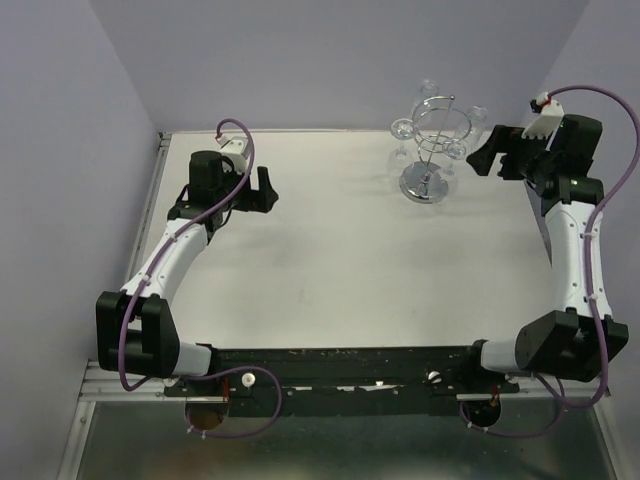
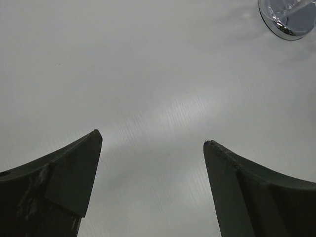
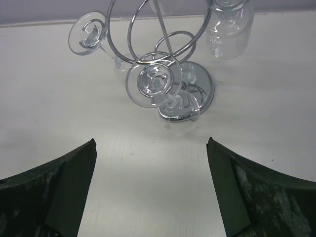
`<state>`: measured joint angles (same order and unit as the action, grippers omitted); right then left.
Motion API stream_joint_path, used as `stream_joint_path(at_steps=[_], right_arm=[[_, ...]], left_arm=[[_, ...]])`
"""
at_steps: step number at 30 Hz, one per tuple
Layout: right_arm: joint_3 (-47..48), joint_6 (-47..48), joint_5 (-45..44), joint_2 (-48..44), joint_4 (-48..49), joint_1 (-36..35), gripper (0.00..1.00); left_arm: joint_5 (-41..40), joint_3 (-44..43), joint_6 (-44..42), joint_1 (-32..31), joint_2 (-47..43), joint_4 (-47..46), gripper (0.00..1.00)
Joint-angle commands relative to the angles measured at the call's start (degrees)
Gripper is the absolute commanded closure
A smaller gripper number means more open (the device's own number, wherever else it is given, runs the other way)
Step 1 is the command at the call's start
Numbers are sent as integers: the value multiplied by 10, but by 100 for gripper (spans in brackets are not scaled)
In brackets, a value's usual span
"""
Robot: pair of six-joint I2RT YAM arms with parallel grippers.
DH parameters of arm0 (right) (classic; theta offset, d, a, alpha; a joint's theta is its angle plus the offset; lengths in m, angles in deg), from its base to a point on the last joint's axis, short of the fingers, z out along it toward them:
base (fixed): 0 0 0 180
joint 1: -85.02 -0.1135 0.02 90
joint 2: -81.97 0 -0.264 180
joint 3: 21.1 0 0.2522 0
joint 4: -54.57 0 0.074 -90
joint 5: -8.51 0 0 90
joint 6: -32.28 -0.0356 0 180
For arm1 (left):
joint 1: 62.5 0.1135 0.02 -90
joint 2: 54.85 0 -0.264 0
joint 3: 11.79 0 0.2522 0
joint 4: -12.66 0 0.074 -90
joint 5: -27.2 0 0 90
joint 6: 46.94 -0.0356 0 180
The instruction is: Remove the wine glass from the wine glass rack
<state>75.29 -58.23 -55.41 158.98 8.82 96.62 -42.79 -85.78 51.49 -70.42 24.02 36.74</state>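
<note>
The wine glass rack [image 1: 436, 122] is a chrome wire stand on a round disc base [image 1: 428, 184], at the back of the white table. Clear wine glasses hang upside down from its loops. In the right wrist view the nearest wine glass [image 3: 153, 81] hangs foot-up in front of the rack [image 3: 148, 29], with its bowl over the disc base. My right gripper [image 1: 481, 157] [image 3: 150, 140] is open just right of the rack and holds nothing. My left gripper [image 1: 267, 190] [image 2: 150, 138] is open over bare table, far left of the rack. Only the rack's base [image 2: 291, 19] shows in its view.
Two more glasses [image 3: 89, 34] [image 3: 229, 29] hang on either side of the nearest one. Lilac walls close in the table at the back and both sides. A metal rail [image 1: 330, 375] carries both arm bases along the near edge.
</note>
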Motion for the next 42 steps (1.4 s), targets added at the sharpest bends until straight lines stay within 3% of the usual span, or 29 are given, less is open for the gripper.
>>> stream_joint_path(at_steps=[1,5,10,15,18,29,42], right_arm=[[-22,-38,112,9,57,57,0],[-66,-25,161,17,111,86,0],[-134,143,312,2,191,85,10],[-191,239,275,2,292,84,10],[-206,268,302,17,314,84,11],[-266,262,366,71,444,85,21],[-271,172,405,149,604,88,23]], left_arm=[[12,20,-3,-2,-16,-23,2],[-6,35,6,-2,-17,-32,2],[-8,29,5,-2,-5,-30,3],[-11,-12,-37,-3,26,0,4],[-17,-49,-81,-3,43,42,4],[-67,-104,-313,-6,77,159,4],[-130,-126,-355,-27,103,207,2]])
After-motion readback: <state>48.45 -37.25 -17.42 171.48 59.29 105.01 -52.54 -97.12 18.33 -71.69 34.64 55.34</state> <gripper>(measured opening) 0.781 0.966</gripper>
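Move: The near-side wine glass hanging upside down on the rack is roughly 7 cm ahead of my right hand, 4 cm to its left and 9 cm below. From the same hand, the left glass hangs at a similar height about 13 cm ahead and 14 cm left. The right glass is some 17 cm ahead and 2 cm right. From my left hand, the near glass is about 43 cm to the right, 7 cm ahead and near its height. I lower my open right hand about 10 cm towards the near glass, swinging briefly right and back as I start, then easing a few centimetres forward. On the way I turn it some 30 degrees counter-clockwise, tip the fingers up to nearly level, and narrow them a little without touching. My empty left hand drifts down and left, away from the rack, rolling its left side up. ##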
